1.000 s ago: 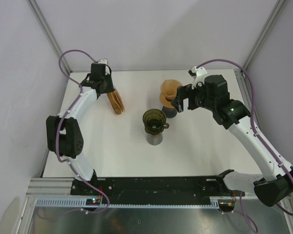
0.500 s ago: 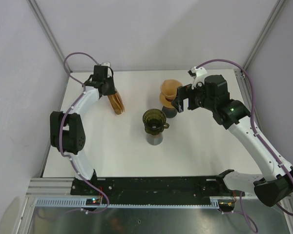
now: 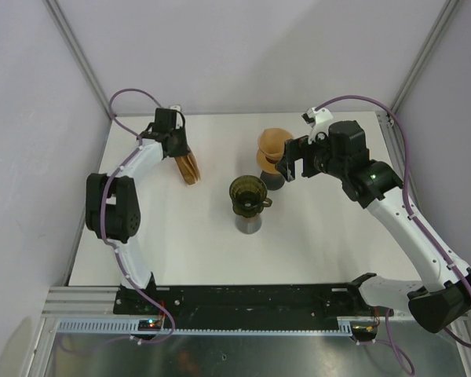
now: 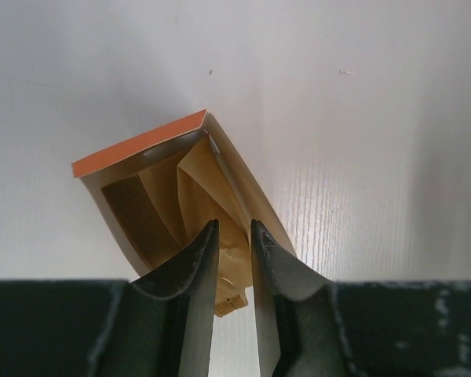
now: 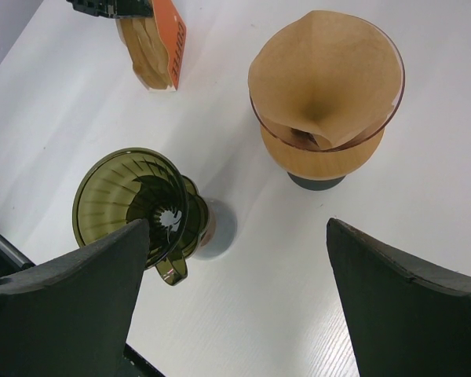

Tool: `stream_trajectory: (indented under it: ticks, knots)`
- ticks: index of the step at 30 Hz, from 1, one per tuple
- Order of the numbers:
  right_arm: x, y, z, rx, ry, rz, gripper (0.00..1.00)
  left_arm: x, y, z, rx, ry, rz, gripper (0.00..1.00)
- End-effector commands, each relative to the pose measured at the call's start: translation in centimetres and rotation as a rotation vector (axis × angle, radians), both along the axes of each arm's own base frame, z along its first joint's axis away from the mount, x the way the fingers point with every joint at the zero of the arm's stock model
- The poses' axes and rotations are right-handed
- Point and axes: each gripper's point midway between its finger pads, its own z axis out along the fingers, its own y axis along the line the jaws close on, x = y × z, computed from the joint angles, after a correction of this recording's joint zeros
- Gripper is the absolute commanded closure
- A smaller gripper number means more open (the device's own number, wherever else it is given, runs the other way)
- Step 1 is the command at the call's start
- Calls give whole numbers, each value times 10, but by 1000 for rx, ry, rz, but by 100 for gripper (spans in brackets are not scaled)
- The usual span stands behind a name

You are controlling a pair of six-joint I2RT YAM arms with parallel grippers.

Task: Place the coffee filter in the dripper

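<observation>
An open orange-edged pack (image 4: 141, 145) of brown coffee filters lies at the back left of the table (image 3: 330, 236). My left gripper (image 4: 234, 226) reaches into its mouth, slightly open at the edge of a coffee filter (image 4: 235, 267). From above, the left gripper (image 3: 180, 151) sits at the pack's (image 3: 189, 166) top end. The green glass dripper (image 3: 247, 192) stands unfilled on a grey base mid-table. My right gripper (image 5: 237, 228) hangs open above the table, just right of an amber dripper.
An amber dripper (image 3: 273, 149) with a brown filter seated in it stands behind and right of the green one, just left of the right gripper (image 3: 292, 163). Grey walls close off the table's back and sides.
The left arm's elbow has swung slightly right and forward while its gripper stayed at the pack, its jaws a touch narrower. The right arm has not moved.
</observation>
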Motion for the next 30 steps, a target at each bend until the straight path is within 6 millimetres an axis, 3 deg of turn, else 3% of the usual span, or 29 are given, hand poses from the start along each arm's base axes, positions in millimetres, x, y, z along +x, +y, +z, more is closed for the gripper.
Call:
stream_trajectory:
  ticks: [1, 9, 14, 18, 30]
  knots:
    - [0, -2, 9, 7, -32, 6, 1, 15, -6, 11, -21, -45, -5, 73]
    - [0, -2, 9, 6, -33, 8, 1, 17, -10, 4, -41, -28, -1, 75]
    - [0, -3, 7, 1, -29, 3, 1, 16, -14, 10, -73, -33, -5, 91]
    - [-1, -4, 7, -1, -27, 2, 1, 13, -18, 20, -103, -47, -8, 99]
    - [-4, -5, 8, -2, -26, 6, 1, -22, -19, 75, -192, -131, -38, 100]
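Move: The coffee filter to be taken sits near the right side of the filter packet, its middle some 5 cm below the left hand and barely 1 cm back. The packet's middle is about 1 cm back, 1 cm to the left and 5 cm down. The empty olive dripper on its carafe stands roughly 16 cm back and 19 cm to the right. The dripper already holding a filter is about 26 cm right and 1 cm back. From the right hand, the filter is about 17 cm ahead, 29 cm left and 24 cm down. The filter's upper edge is pinched by the left hand, which sinks about 1.5 cm onto it, pauses there and shuts its slightly open fingers fully while easing right. It then draws up some 3.5 cm and a little back, rolling a few degrees so its left side dips, with the fingers kept shut. ##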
